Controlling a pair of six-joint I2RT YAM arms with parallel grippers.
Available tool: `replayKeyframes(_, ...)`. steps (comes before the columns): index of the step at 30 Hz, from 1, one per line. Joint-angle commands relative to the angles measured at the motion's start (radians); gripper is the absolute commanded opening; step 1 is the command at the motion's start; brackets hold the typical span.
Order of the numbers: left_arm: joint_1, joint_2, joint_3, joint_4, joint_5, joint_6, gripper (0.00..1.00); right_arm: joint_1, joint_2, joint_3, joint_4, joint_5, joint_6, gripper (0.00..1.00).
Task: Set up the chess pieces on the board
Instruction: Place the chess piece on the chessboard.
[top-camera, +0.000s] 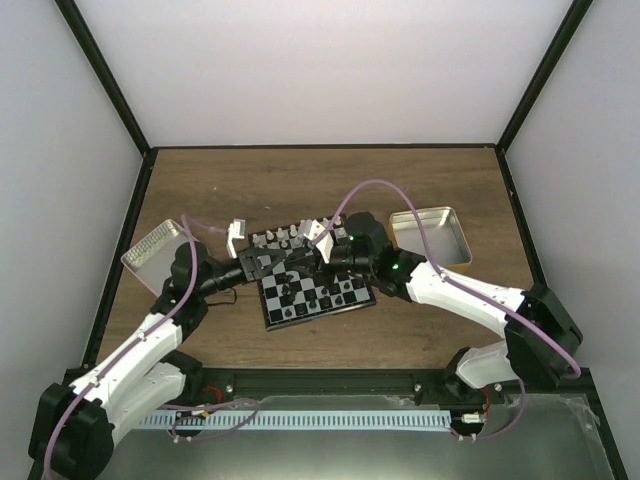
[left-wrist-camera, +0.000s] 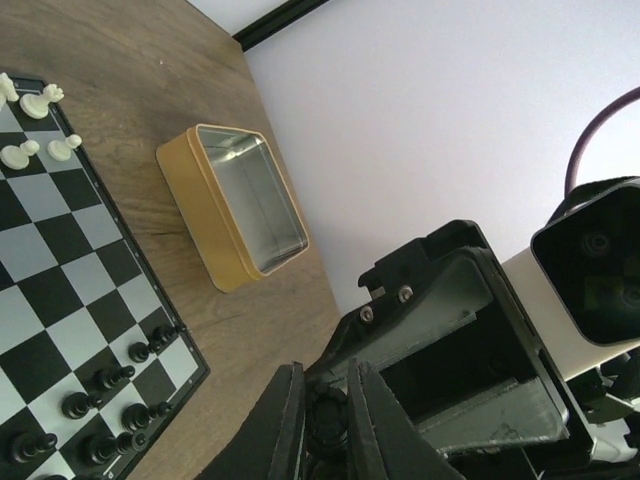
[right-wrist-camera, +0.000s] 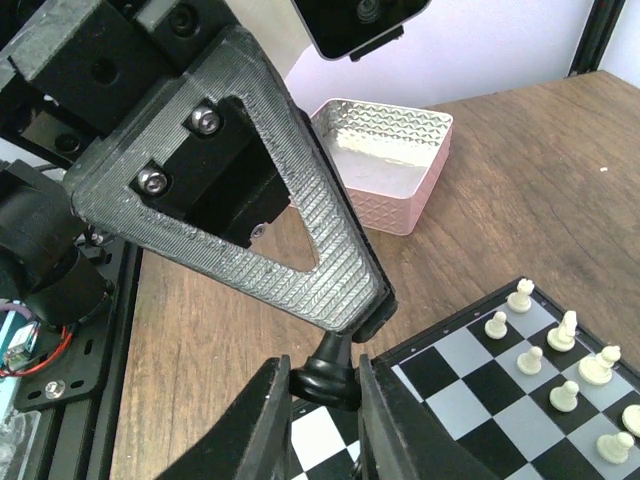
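Both grippers meet over the board (top-camera: 300, 310), on one black chess piece (right-wrist-camera: 326, 382). My right gripper (right-wrist-camera: 322, 365) is shut on its round base. My left gripper (left-wrist-camera: 325, 385) is shut on the other end of the same piece (left-wrist-camera: 328, 415), its ribbed grey finger (right-wrist-camera: 300, 260) reaching in from above in the right wrist view. From the top view the left gripper (top-camera: 285, 262) and right gripper (top-camera: 322, 260) touch nose to nose and hide the piece. Several black pieces (left-wrist-camera: 110, 380) stand along the board's near rows, and white pieces (right-wrist-camera: 545, 350) on the far rows.
An open metal tin (top-camera: 430, 235) lies right of the board on the wooden table; the left wrist view shows it gold-sided (left-wrist-camera: 235, 205). A second tin (top-camera: 155, 250) sits at the left, seen pinkish (right-wrist-camera: 385, 165) in the right wrist view. A purple cable (top-camera: 375, 185) arches over the board.
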Motion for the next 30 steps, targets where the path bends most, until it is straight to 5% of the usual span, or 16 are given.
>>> replayKeyframes(1,0.003,-0.007,0.001,-0.013,-0.015,0.061,0.07,0.005,0.0,0.009,-0.015,-0.004,0.018,0.28)
replayKeyframes(3,0.003,-0.015,0.02,-0.076,-0.055,0.109,0.05,0.005,0.008,0.009,-0.019,0.034,0.054,0.46)
replayKeyframes(6,0.003,-0.042,0.055,-0.201,-0.16,0.201,0.04,0.004,0.006,-0.005,-0.01,0.109,0.106,0.56)
replayKeyframes(11,0.002,-0.074,0.114,-0.369,-0.372,0.373,0.05,-0.013,0.0,-0.026,0.0,0.305,0.222,0.58)
replayKeyframes(17,-0.041,-0.033,0.134,-0.394,-0.445,0.437,0.06,-0.154,0.022,-0.015,-0.072,0.422,0.497,0.58)
replayKeyframes(30,-0.516,0.303,0.281,-0.32,-0.835,0.512,0.1,-0.373,-0.065,-0.102,-0.142,0.463,0.798,0.58)
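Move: The left hand already grips the chess piece. Its likely goal, the empty squares in the board's near right corner, lies about 16 cm to its right, level fore and aft, some 21 cm below. Black pawns stand 12 cm right and 2 ahead; loose black pieces are almost underneath, 2 ahead. The right hand still holds the same piece at its fingertips; the corner white piece is 20 cm ahead and 11 right, the tan tray 15 ahead and 35 right, both well below. Drawing slightly forward and left by some 4 cm, the left hand keeps its grip and pulls the chess piece clear as the right fingers open and let go; then it swings back rightward over the board, sinking about 5 cm and tipping its fingertips down. The emptied right hand retreats right and forward, dropping a little, and turns clockwise almost 60 degrees while tipping down. ##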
